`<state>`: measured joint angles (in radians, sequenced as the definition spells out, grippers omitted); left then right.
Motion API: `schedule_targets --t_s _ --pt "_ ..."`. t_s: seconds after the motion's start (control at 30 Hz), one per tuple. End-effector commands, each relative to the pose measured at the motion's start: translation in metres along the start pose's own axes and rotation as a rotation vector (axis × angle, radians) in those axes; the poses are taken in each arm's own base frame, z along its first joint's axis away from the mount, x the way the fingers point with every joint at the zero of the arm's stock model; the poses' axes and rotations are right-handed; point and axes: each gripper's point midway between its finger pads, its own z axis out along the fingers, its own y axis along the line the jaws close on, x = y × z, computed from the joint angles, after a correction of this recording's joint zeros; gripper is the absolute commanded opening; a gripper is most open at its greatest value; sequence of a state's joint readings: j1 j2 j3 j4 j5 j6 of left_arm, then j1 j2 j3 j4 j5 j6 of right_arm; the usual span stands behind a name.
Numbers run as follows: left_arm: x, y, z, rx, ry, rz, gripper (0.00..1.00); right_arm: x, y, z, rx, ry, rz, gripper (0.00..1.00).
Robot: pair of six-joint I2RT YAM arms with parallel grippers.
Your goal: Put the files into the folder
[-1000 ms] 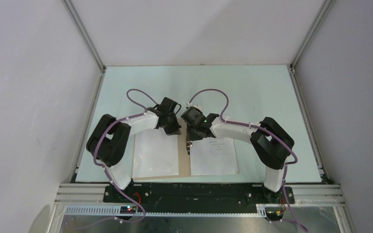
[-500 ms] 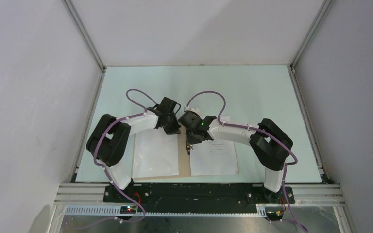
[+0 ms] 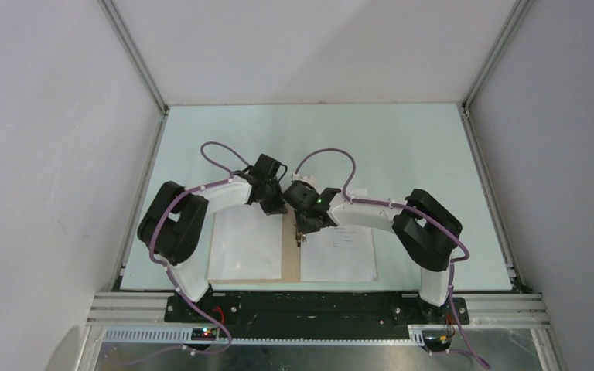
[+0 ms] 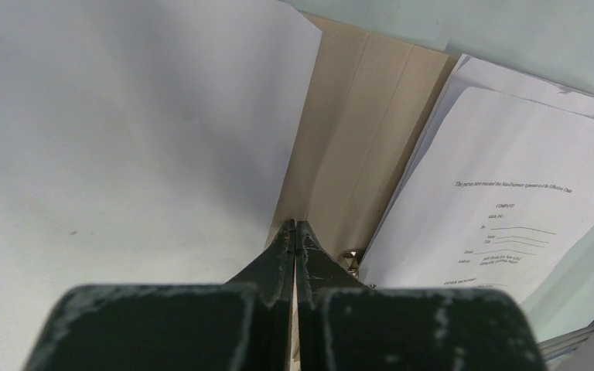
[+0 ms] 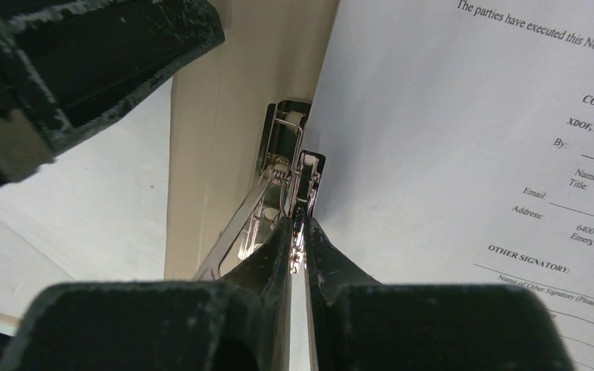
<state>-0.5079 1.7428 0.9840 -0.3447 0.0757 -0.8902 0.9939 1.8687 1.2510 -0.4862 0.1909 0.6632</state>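
The tan folder [image 3: 291, 263] lies open near the table's front edge. A blank white sheet [image 3: 246, 247] covers its left leaf and printed files [image 3: 340, 251] lie on its right leaf. My left gripper [image 3: 278, 210] is shut and empty, its tips [image 4: 295, 224] down on the folder [image 4: 356, 131] by the spine, at the blank sheet's [image 4: 124, 139] edge. My right gripper [image 3: 300, 236] is shut on the metal spine clip [image 5: 286, 166], a thin metal part pinched between its tips [image 5: 298, 222], beside the printed sheet [image 5: 448, 139].
Both wrists crowd together over the spine; the left gripper's fingers [image 5: 85, 62] show just up-left of the clip. More sheets [image 4: 526, 85] fan out under the printed one. White walls and aluminium rails [image 3: 135, 54] enclose the pale green table [image 3: 402, 147].
The right gripper has narrowed onto the clip, and its wrist has moved left toward the left gripper. The right-hand sheets have shifted slightly left. The left arm has stayed put.
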Motion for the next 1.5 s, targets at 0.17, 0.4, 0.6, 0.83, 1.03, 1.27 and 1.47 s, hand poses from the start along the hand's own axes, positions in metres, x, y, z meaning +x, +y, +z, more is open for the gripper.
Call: schedule_targets --t_s 0.17,0.4,0.6,0.83,1.03,1.27,1.47 --pt "-0.019 -0.033 -0.035 0.126 -0.06 0.016 0.05 0.019 -0.004 0.019 0.012 0.018 0.013 0.12" --pt "-0.011 -0.047 -0.039 0.19 -0.012 0.122 0.18 0.02 -0.005 0.024 -0.028 0.017 0.027 0.14" --pt "0.001 -0.028 -0.021 0.103 0.004 0.149 0.2 0.012 -0.007 0.032 -0.068 0.003 0.022 0.14" --pt "-0.001 -0.012 -0.008 0.004 -0.039 0.139 0.2 0.002 -0.014 0.045 -0.111 -0.007 -0.014 0.14" --pt "-0.008 -0.006 -0.007 -0.041 -0.076 0.146 0.22 -0.01 -0.024 0.048 -0.119 -0.021 -0.038 0.14" --pt "-0.006 0.0 -0.007 -0.082 -0.082 0.153 0.22 -0.014 -0.032 0.051 -0.113 -0.022 -0.049 0.14" --pt "-0.013 -0.005 -0.017 -0.077 -0.118 0.155 0.26 -0.014 -0.034 0.052 -0.113 -0.02 -0.053 0.13"
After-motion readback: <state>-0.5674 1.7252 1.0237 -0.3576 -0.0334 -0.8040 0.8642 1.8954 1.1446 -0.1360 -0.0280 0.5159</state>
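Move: The metal clip is already between the right fingers, its middle roughly 1 cm ahead, 1 cm left and 1 cm below that hand's point. From the left hand, shut and low at the folder's spine, the clip lies about 5 cm back and 4 cm right. The sheets on the folder's right half centre about 11 cm right of the right hand and 2 cm back; the left sheet centres some 11 cm left of the left hand and 7 cm back. Up about 3.5 cm and some 2 cm to its right goes the left hand, parting its fingers about a fifth of the way, then down again with a slight drift back left, until they straddle the clip's far end. The right hand sinks a centimetre, then, still pinching the clip, drags it forward about 4 cm and a little left, its left side rolling up. ##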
